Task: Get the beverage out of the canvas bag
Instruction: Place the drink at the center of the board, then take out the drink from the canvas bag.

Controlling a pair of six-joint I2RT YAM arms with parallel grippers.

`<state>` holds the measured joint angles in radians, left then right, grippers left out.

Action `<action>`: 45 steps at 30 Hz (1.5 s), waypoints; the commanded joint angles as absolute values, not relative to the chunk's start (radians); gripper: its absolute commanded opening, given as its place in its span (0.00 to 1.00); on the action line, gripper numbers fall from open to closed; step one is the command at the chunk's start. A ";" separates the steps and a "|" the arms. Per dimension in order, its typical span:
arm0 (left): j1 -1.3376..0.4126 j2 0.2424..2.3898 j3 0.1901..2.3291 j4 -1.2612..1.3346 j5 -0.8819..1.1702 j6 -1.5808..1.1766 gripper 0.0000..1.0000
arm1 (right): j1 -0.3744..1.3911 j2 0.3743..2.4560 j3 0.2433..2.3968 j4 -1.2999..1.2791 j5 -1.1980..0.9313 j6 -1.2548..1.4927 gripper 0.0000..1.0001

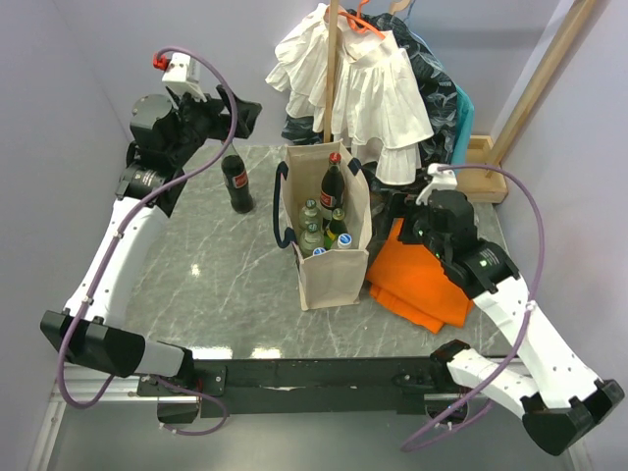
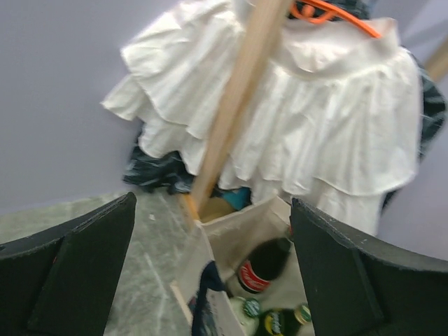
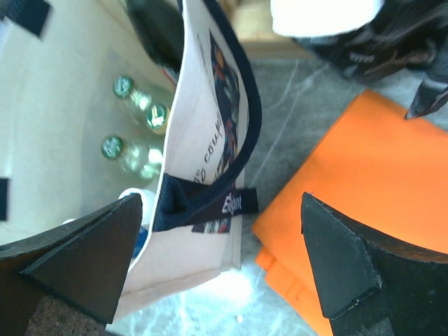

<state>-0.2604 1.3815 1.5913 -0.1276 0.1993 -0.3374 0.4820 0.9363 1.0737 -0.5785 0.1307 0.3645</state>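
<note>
The cream canvas bag [image 1: 332, 270] with navy handles stands upright mid-table, and several bottles stand inside it. The tallest is a dark cola bottle [image 1: 332, 186] with a red label, also visible in the left wrist view as the cola bottle [image 2: 263, 267] among green-capped bottles [image 2: 250, 308]. Another dark cola beverage [image 1: 236, 183] stands upright on the table left of the bag. My left gripper [image 1: 247, 116] hovers open and empty, above and behind that bottle. My right gripper [image 1: 394, 218] is open beside the bag's right wall [image 3: 204, 150], holding nothing.
A folded orange cloth [image 1: 422, 280] lies right of the bag under my right gripper, and shows as the orange cloth [image 3: 371, 182] in the right wrist view. White and dark garments [image 1: 368, 83] hang on a wooden pole [image 1: 334, 69] behind the bag. Purple walls enclose the marble table [image 1: 226, 265].
</note>
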 commanded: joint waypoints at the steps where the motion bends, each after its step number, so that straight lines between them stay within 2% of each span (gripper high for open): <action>1: -0.267 1.365 1.592 -0.097 0.389 -0.399 0.96 | 0.485 0.852 1.022 -0.459 0.225 0.420 1.00; 6: -0.310 1.397 1.603 -0.064 0.514 -0.368 0.98 | 0.483 0.785 0.986 -0.460 0.281 0.447 1.00; 15: -0.462 1.596 1.819 -0.317 0.344 -0.241 0.96 | 0.483 0.770 0.982 -0.448 0.238 0.419 1.00; 17: -0.483 1.637 1.867 -0.377 0.250 -0.221 0.96 | 0.485 0.778 0.986 -0.462 0.238 0.417 1.00; 25: -0.537 1.744 1.951 -0.434 0.150 -0.199 0.96 | 0.483 0.765 0.979 -0.456 0.248 0.405 1.00; 45: -0.621 1.833 2.000 -0.449 0.153 -0.187 0.96 | 0.485 0.752 0.945 -0.468 0.290 0.380 1.00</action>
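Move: The left hand, empty and wide open, is high over the left side. The cola bottle still in the canvas bag lies about 19 cm to its right, 7 cm ahead and some 23 cm below. From that bottle, a green bottle stands 7 cm nearer, and a clear bottle 5 cm nearer and 6 cm to the left. The cola already set out is about 11 cm ahead of the hand and 4 cm left, some 24 cm below. For the right hand, the bagged cola is about 17 cm ahead, 12 cm left and 5 cm lower. Touching nothing, the open left hand swings about 17 cm right towards the cola in the canvas bag. It dips back slightly at first, then comes forward again while sinking some 11 cm, its wrist turning clockwise and the fingertips tipping down, to hover over the bag. The empty right hand backs off about 3 cm to the right, rising slightly and tilting up. ##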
